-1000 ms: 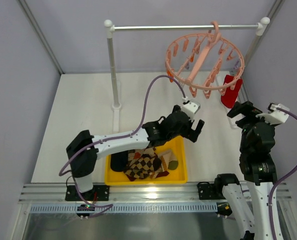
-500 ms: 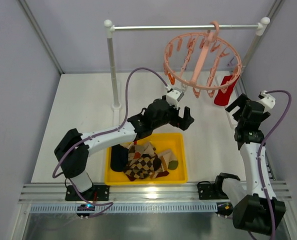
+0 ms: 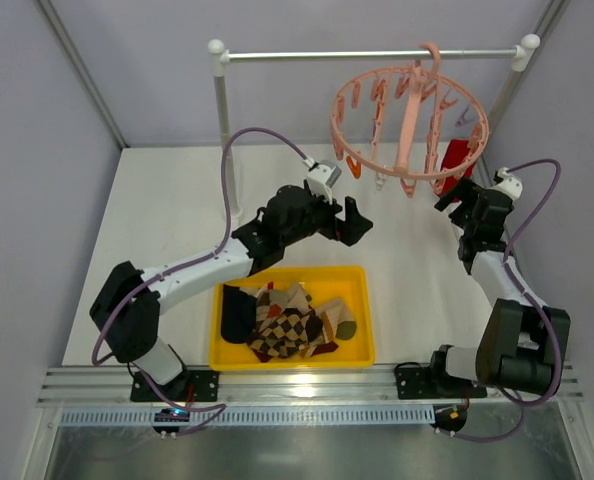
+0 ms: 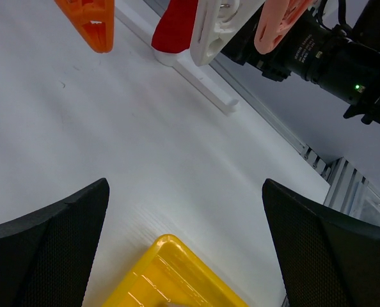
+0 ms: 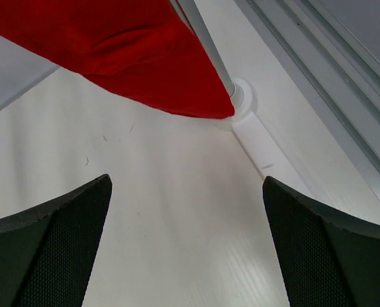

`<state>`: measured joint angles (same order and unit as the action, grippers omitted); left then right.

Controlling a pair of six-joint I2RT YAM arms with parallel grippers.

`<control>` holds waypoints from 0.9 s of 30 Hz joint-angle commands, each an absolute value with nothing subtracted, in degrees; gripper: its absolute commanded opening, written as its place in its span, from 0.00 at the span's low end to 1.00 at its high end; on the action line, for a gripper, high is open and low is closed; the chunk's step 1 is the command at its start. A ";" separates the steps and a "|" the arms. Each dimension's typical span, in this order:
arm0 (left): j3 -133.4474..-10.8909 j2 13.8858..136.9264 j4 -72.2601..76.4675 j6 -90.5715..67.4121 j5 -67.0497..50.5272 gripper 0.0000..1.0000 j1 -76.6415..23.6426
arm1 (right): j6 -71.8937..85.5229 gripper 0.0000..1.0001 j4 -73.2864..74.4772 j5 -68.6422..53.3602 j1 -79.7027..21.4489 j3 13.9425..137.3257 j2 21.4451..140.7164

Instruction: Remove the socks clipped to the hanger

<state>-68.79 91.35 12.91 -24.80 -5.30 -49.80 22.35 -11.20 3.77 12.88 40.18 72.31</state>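
Note:
The salmon-pink ring hanger hangs by its hook from the rail. One red sock is still clipped to its right side. My left gripper is open and empty, below and to the left of the ring. In its wrist view the red sock and an orange clip hang ahead. My right gripper is open just under the red sock. The sock fills the top of that wrist view, above the open gripper. Several other socks lie in the tray.
A yellow tray sits near the front edge; its corner shows under my left gripper. The white-and-metal rail stand has posts at left and right, and the right foot is close behind the sock.
My left arm has swung back and left from over the tray towards the hanger. My right arm has reached forward and down under the red sock. The hanger has swayed slightly.

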 commanded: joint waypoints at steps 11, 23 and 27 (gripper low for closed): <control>-66.36 89.03 19.16 -26.46 -9.05 1.00 -46.06 | 12.22 1.00 -35.06 0.70 13.10 47.72 90.08; -66.27 91.76 20.92 -27.42 -10.46 1.00 -43.86 | 7.92 1.00 -36.12 -8.17 13.10 57.83 100.80; -66.62 92.11 21.44 -27.33 -10.81 1.00 -43.59 | 7.21 0.97 -36.38 -7.38 13.09 58.97 102.04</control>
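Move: Ahead of the right hand, about 13 cm out, 2 cm to its left and 8 cm higher, is the middle of the red sock, still clipped to the hanger. The rack post stands roughly 17 cm ahead and 4 cm to the right; the hanger's ring is centred some 13 cm ahead, 12 cm left and 22 cm up. From the left hand, that sock lies about 18 cm ahead, 24 cm right and slightly lower. Reaching forward about 12 cm, the right hand brings its wide-open fingers in around the red sock's lower end beside the post, dipping some 3 cm, rising again and easing down at the end. The wrist turns about 15 degrees counter-clockwise and rolls its left side down. The empty left hand, also open, shifts some 4 cm forward and left. ##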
